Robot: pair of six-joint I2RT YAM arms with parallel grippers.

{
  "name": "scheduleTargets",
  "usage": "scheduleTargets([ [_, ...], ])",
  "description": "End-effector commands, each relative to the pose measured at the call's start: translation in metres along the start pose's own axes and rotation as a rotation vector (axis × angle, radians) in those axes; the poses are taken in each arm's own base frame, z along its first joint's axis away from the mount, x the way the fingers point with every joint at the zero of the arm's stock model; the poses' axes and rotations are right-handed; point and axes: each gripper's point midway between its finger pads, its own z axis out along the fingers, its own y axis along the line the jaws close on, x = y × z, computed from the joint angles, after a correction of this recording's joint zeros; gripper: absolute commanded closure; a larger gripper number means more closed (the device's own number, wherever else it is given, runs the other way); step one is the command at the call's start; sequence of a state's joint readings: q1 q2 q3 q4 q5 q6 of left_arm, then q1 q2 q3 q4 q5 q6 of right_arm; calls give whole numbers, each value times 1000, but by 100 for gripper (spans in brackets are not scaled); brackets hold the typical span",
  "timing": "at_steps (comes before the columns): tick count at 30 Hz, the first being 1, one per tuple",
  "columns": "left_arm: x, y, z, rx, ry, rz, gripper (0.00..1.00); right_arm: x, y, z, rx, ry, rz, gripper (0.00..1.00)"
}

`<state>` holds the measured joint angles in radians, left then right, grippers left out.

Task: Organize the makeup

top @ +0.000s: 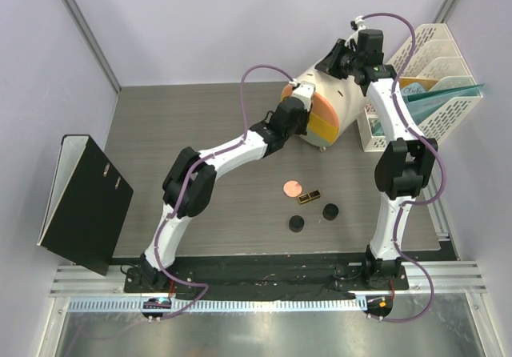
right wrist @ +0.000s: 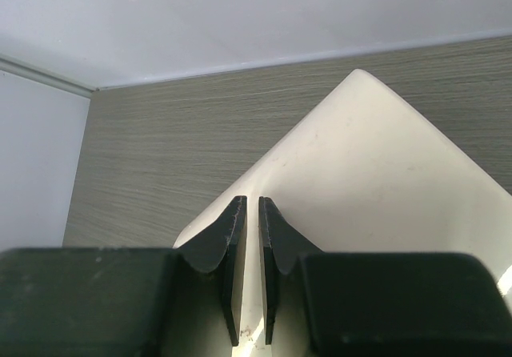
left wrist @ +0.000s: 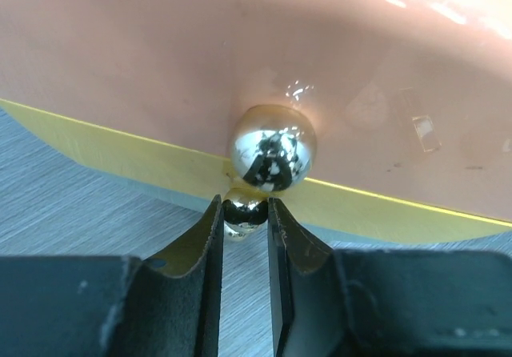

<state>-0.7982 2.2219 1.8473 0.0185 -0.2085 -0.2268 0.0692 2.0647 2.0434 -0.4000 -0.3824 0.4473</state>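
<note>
The makeup lies loose on the table in the top view: a pink round compact (top: 293, 187), a black-gold lipstick (top: 310, 196) and two black round jars (top: 330, 210) (top: 297, 223). Behind them a cream drum-shaped box (top: 336, 101) lies on its side, orange and yellow drawer fronts facing left. My left gripper (top: 302, 102) (left wrist: 244, 206) is at the drawer fronts, shut on the small gold knob (left wrist: 242, 213) of the yellow drawer (left wrist: 120, 161). A larger gold knob (left wrist: 272, 149) sits just above on the orange drawer. My right gripper (top: 336, 59) (right wrist: 250, 202) rests against the cream box's top (right wrist: 360, 173).
A black binder (top: 84, 201) leans at the table's left edge. A white file rack (top: 424, 61) with teal folders (top: 444, 97) stands right of the box, close to the right arm. The loose items lie between the two arm bases.
</note>
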Motion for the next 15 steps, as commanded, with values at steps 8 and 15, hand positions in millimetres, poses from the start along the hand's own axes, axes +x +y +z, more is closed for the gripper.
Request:
scheduleTargets([
  [8, -46, 28, -55, -100, -126, -7, 100, 49, -44, 9, 122, 166, 59, 82],
  [15, -40, 34, -79, -117, -125, -18, 100, 50, -43, 9, 121, 168, 61, 82],
])
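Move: My left fingers already hold the gold knob of the yellow lower drawer. The orange drawer's knob sits some 5 cm straight above it, and the middle of the round makeup box about 7 cm ahead, 9 cm right and 4 cm up. The pink disc lies roughly 17 cm back and 4 cm left, 7 cm lower. From my right hand on the box's top, the lower knob is about 11 cm back, 5 cm left and 11 cm below. Keeping my pinch on the lower knob, I draw my left hand to the left and back, nearly level, about 6 cm out from the round box, pulling the yellow drawer along with it; the wrist barely turns. My right hand stays put with its fingers resting on the box's top. ##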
